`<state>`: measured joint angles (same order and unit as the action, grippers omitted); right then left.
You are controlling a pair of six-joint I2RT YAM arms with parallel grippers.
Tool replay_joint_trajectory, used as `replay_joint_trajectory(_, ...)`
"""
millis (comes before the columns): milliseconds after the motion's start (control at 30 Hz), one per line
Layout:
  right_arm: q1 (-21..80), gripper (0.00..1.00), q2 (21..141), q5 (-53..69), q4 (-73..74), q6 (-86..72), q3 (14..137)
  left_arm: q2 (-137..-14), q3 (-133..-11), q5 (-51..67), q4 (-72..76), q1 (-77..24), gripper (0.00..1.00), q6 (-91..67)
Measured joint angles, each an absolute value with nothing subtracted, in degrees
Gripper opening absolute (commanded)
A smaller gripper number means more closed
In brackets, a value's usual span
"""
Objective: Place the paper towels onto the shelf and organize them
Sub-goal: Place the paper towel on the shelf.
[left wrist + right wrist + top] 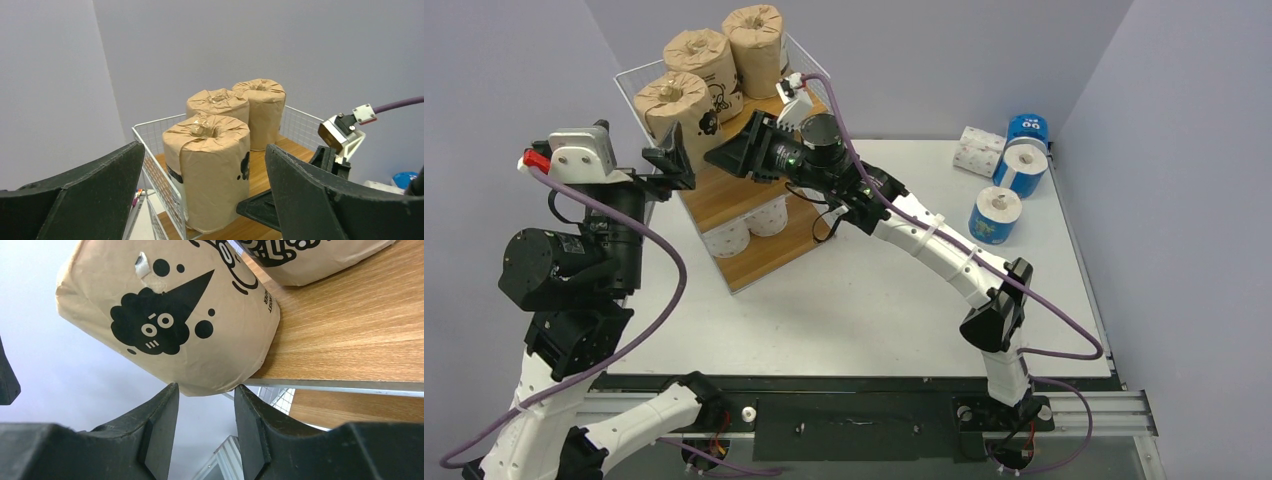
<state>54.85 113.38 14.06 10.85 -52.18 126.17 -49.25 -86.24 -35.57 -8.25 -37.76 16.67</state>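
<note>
Three brown-wrapped paper towels (672, 100) (699, 55) (754, 30) stand on the top board of the wire shelf (719, 195). Two white rolls (724, 238) lie on a lower tier. My left gripper (674, 160) is open wide at the shelf's near left corner, facing the nearest brown roll (210, 170) without touching it. My right gripper (719, 155) is partly shut just below that roll (165, 315), which overhangs the board's edge (340, 340). Its fingertips (172, 390) almost touch the wrapper, with nothing between them.
Three blue-wrapped rolls (995, 215) (1022, 165) (1027, 130) and one white patterned roll (979, 150) sit at the table's far right. The right arm's finger (265, 207) and wrist camera (345, 135) reach over the top board close to my left gripper (205, 150). Walls close in at the back and sides.
</note>
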Motion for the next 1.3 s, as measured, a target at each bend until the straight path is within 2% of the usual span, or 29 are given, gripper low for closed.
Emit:
replay_joint_trajectory(467,54.8,0.41,112.8,14.4,9.8,-52.2,124.0,-55.3,-94.5,-26.5,-21.7,-37.8,0.59,5.0)
replay_joint_trajectory(733,54.8,0.41,111.4,14.4,9.7,-52.1,122.0,-58.8,-94.5,-27.3,-25.3,-37.7,0.47,3.9)
replay_joint_trajectory(1000,54.8,0.42,104.4,14.4,8.8,-51.8,112.0,-60.8,-94.3,-31.3,-25.9,-37.7,0.37,4.8)
replay_joint_trajectory(1167,54.6,0.42,97.8,14.2,7.5,-51.5,103.3,-60.5,-92.6,-33.2,-25.4,-37.5,0.25,5.2)
replay_joint_trajectory(1300,53.9,0.42,93.9,13.8,6.1,-51.3,98.5,-60.8,-91.1,-34.3,-25.3,-36.6,0.24,5.4)
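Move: The nearest brown-wrapped paper towel, at the top shelf's left front corner, stands about 11 cm ahead of the open left hand, nearly in line (1 cm right), with its middle some 7 cm lower. The second wrapped roll is roughly 12 cm beyond it and 1 cm farther right; the third is 18 cm beyond it and 10 cm to its right. From the right hand, the nearest roll lies about 7 cm ahead, 6 cm left and 4 cm above. The left hand swings right, then forward and down around the front of the nearest wrapped roll, ending about 8 cm lower, 6 cm farther forward and 5 cm to the right, while its fingers close most of the way and its wrist tips down some 20 degrees, bringing the tips close in by the roll's near right side. The right hand at first stays by the shelf edge, sinking slightly, then draws away from the roll, mostly to the right with some back and down, its half-open fingers unchanged and empty. ##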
